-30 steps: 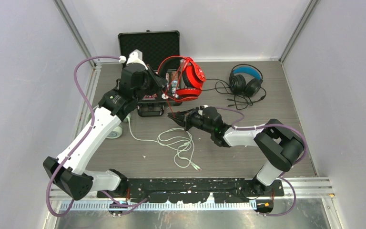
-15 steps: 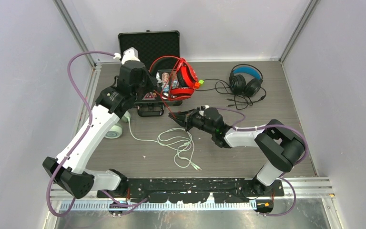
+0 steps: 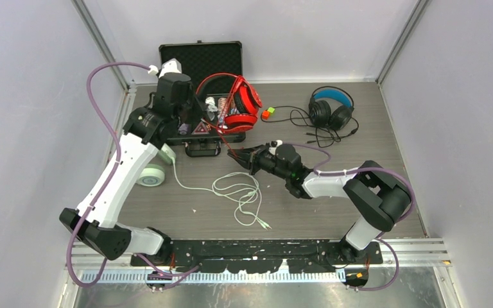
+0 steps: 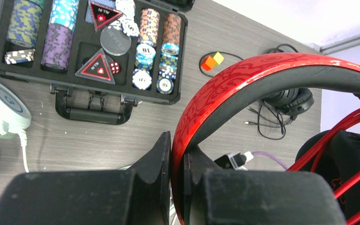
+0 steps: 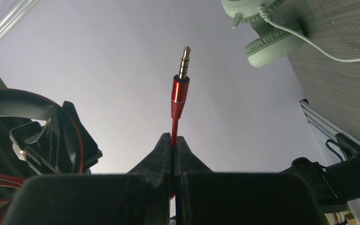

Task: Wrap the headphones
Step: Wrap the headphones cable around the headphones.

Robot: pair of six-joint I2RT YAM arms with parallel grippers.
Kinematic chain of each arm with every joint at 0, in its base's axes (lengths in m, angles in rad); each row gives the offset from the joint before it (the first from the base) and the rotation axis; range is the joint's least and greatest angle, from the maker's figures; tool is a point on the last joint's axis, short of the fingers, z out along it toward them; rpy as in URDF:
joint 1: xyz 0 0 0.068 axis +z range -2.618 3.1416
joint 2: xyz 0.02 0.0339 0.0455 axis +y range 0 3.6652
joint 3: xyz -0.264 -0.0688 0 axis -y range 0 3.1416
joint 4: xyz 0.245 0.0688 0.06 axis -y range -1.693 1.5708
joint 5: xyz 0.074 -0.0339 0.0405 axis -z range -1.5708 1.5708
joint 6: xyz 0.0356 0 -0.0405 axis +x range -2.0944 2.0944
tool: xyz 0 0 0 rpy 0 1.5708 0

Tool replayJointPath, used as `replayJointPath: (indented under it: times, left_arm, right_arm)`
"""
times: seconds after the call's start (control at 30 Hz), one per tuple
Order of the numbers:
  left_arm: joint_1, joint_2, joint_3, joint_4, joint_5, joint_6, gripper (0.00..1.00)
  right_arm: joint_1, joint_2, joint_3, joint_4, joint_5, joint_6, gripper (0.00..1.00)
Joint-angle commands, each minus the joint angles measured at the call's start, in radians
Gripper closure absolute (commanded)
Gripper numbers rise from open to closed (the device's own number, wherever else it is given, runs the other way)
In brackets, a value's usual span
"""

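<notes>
The red headphones [image 3: 241,106] hang above the open case, and my left gripper [image 3: 202,110] is shut on their headband [image 4: 262,70], the fingertips [image 4: 166,150] pinching the red band. Their thin red cable [image 3: 223,136] runs down to my right gripper [image 3: 234,156], which is shut on it just behind the plug [image 5: 180,89]. The black headphones [image 3: 330,108] with a blue inner band lie at the back right amid their loose cable. The mint-green headphones [image 3: 154,172] lie at the left, their white cable [image 3: 234,191] looped over the table's middle.
An open black case of poker chips [image 4: 89,42] stands at the back under the red headphones. Two small cubes, orange and green [image 3: 266,114], lie right of it. Metal frame rails and grey walls bound the table on three sides.
My left arm has swung left and back with the red headphones, turning them, which uncovers the two small cubes. The right gripper has stayed almost still on the red cable.
</notes>
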Motion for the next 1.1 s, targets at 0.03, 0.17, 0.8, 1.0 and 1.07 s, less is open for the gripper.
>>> replayJointPath:
  times: [0.03,0.17,0.8,1.0,1.07]
  left_arm:
    - [0.042,-0.022,0.084,-0.017,0.17,-0.002,1.0]
    - [0.051,-0.008,0.111,-0.177,0.228,0.055,1.0]
    - [0.054,0.0,-0.042,-0.159,0.58,0.736,1.0]
    - [0.049,0.049,-0.159,-0.025,0.628,0.827,1.0]
    - [0.036,0.095,-0.169,0.027,0.626,0.825,1.0]
  right_arm:
    - [-0.069,-0.031,-0.036,-0.008,0.034,-0.044,1.0]
    - [-0.15,-0.093,-0.052,-0.108,0.031,-0.17,1.0]
    - [-0.272,-0.414,-0.001,-0.442,0.054,-0.806,1.0]
    - [-0.276,-0.534,-0.063,-0.531,0.214,-0.973,1.0]
    - [-0.277,-0.544,-0.064,-0.559,0.255,-1.027,1.0]
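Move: The left hand holds the red headphones by the band, their middle about 8 cm to its right, 1 cm ahead and roughly level. From the right hand, which holds the cable's plug end, that middle is some 5 cm ahead, 1 cm right and 11 cm up. The white cable lies about 14 cm below the right hand, 1 cm back and 2 cm right; the chip case is roughly 20 cm ahead, 5 cm left and 26 cm below the left hand. Keeping its pinch just behind the plug, the right hand draws the cable end out from beneath the headphones to their right side, about 11 cm right and then also 5 cm up, starting with a short forward swing that it gives back, while it rolls nearly 50 degrees about its own fingers. The left hand keeps its hold on the headband and works against this, first sinking and drawing back, then shifting right, down about 7 cm in all, as it swings the headphones some 45 degrees clockwise to bring the cups round towards the right hand. ##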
